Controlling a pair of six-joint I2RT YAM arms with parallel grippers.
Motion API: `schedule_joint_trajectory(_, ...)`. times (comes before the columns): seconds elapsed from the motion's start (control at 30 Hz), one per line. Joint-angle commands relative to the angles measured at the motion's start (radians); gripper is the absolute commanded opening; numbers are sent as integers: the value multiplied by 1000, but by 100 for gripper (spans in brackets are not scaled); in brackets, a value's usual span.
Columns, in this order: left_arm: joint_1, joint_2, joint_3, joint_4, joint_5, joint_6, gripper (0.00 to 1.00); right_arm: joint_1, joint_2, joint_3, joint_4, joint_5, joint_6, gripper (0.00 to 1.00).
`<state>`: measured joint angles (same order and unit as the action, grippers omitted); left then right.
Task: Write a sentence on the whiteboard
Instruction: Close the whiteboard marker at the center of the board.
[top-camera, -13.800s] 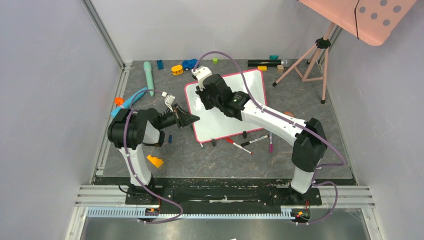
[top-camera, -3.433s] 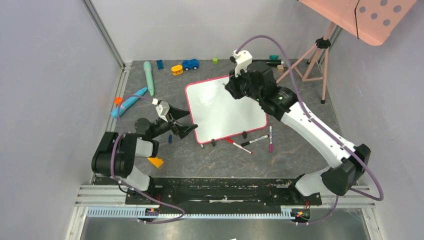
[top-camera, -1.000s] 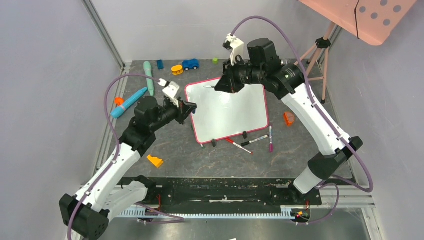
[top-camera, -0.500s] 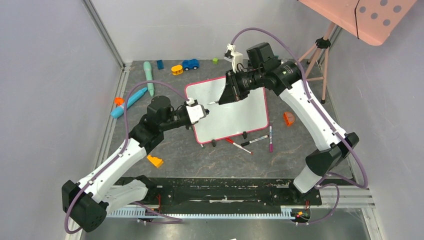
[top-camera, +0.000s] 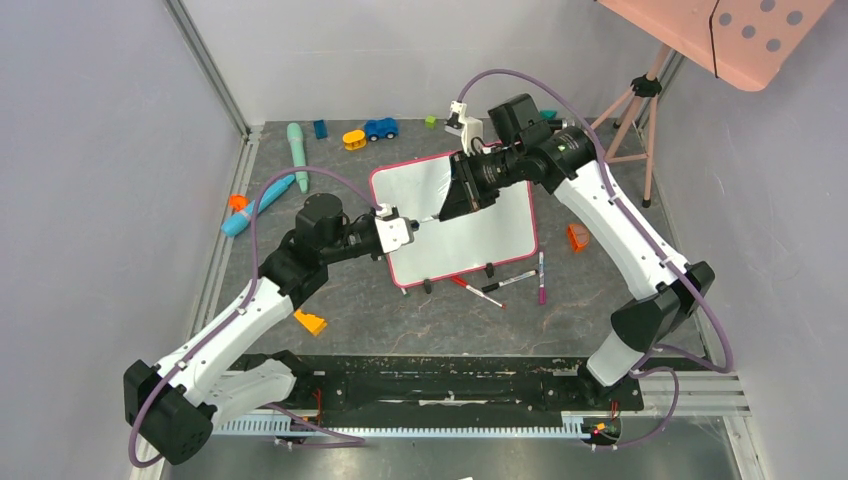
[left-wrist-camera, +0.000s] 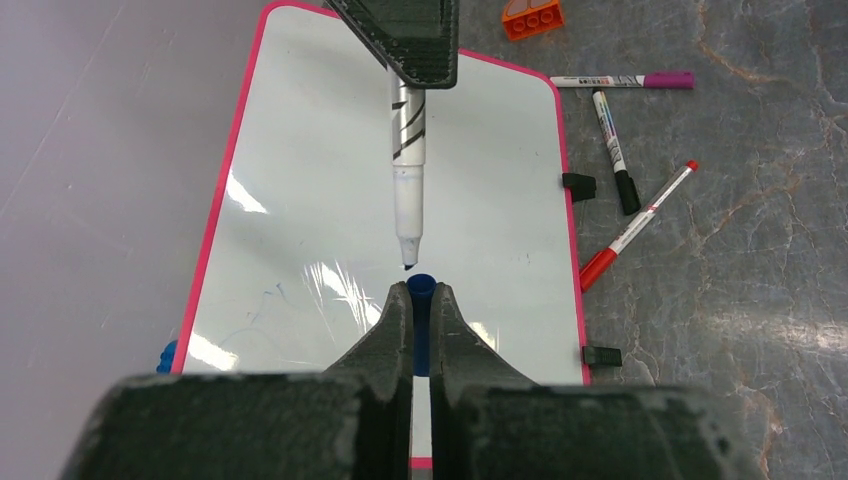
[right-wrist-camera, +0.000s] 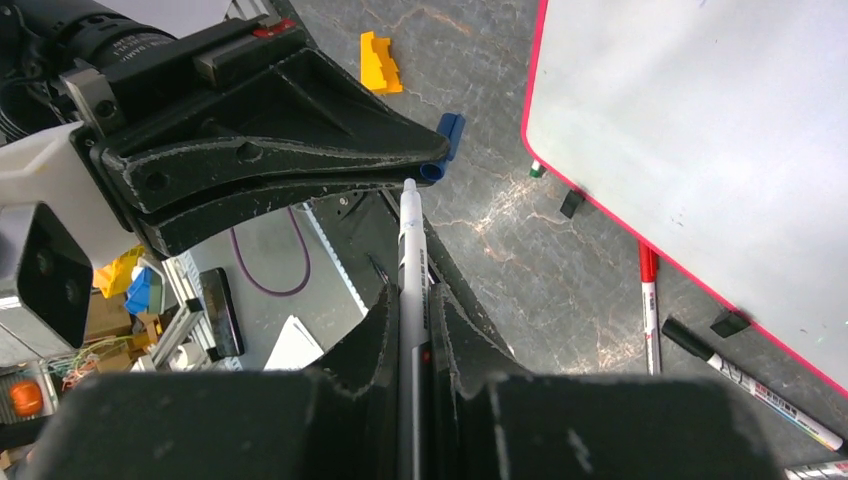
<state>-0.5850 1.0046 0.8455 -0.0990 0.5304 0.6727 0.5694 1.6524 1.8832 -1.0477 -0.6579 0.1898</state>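
Observation:
The whiteboard (top-camera: 470, 245) lies flat on the table, pink-framed; its face (left-wrist-camera: 300, 150) shows only faint smudges and glare, and the sentence is out of view. Above the board's left part, my left gripper (top-camera: 412, 224) is shut on a blue marker cap (left-wrist-camera: 421, 291), whose open end pokes out past the fingertips. My right gripper (top-camera: 447, 210) is shut on a white marker (left-wrist-camera: 407, 190) with its tip bare. The tip points at the cap's mouth and hangs just short of it, as the right wrist view also shows with the marker (right-wrist-camera: 411, 240) and the cap (right-wrist-camera: 433, 171).
A red marker (top-camera: 478, 291), a black-capped marker (top-camera: 508, 282) and a purple marker (top-camera: 541, 278) lie by the board's near edge. An orange brick (top-camera: 578, 236) sits to its right, a yellow wedge (top-camera: 310, 322) near the left arm. Toys line the back; a tripod (top-camera: 625, 110) stands back right.
The left gripper has risen over the board's left edge, turning its cap towards the right gripper. The right gripper has risen and turned, bringing the marker's tip up to the cap.

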Motion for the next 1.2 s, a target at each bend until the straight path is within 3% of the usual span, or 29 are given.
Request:
schedule_joint_trajectory(0.0,-5,-12,9,25,14,47,2,-1,11,13,-23,-13,-4,0)
schedule_joint_trajectory(0.47,-6,5,19,38,34,48,2,-2,47,29,-20,2,-3,0)
schedule_joint_trajectory(0.73,-14,44,69,15,37,-6,2,0,66,44,-19,100,6,0)
schedule_joint_trajectory(0.87,-74,133,189,-88,-39,-65,2,1,69,42,-35,144,-3,0)
schedule_joint_trajectory(1.17,-239,312,376,-78,-139,-176,2,1,29,-8,-123,297,-51,0)
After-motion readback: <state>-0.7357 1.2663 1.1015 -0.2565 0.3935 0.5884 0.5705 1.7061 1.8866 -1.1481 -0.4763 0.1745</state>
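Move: The left hand holds the blue cap; the bare marker tip it goes for is only about 3 cm to its right, 1 cm ahead and 3 cm higher. From the right hand, which holds the marker, the cap lies some 6 cm left and 5 cm below, about 1 cm nearer the base. From the left hand the whiteboard's middle is roughly 13 cm ahead, 6 cm right and 25 cm below; the red marker is level with it, 12 cm right, 25 cm down. The marker tip enters the mouth of the blue cap, both grips staying shut. First the right hand alone sinks about 2 cm; then the left hand pushes the cap some 5 cm to the right onto the tip, tilting about 10 degrees further down. Meanwhile the right hand keeps sinking, over 4 cm in all, shifts about 2 cm right and slightly forward, and tips its fingers down. ##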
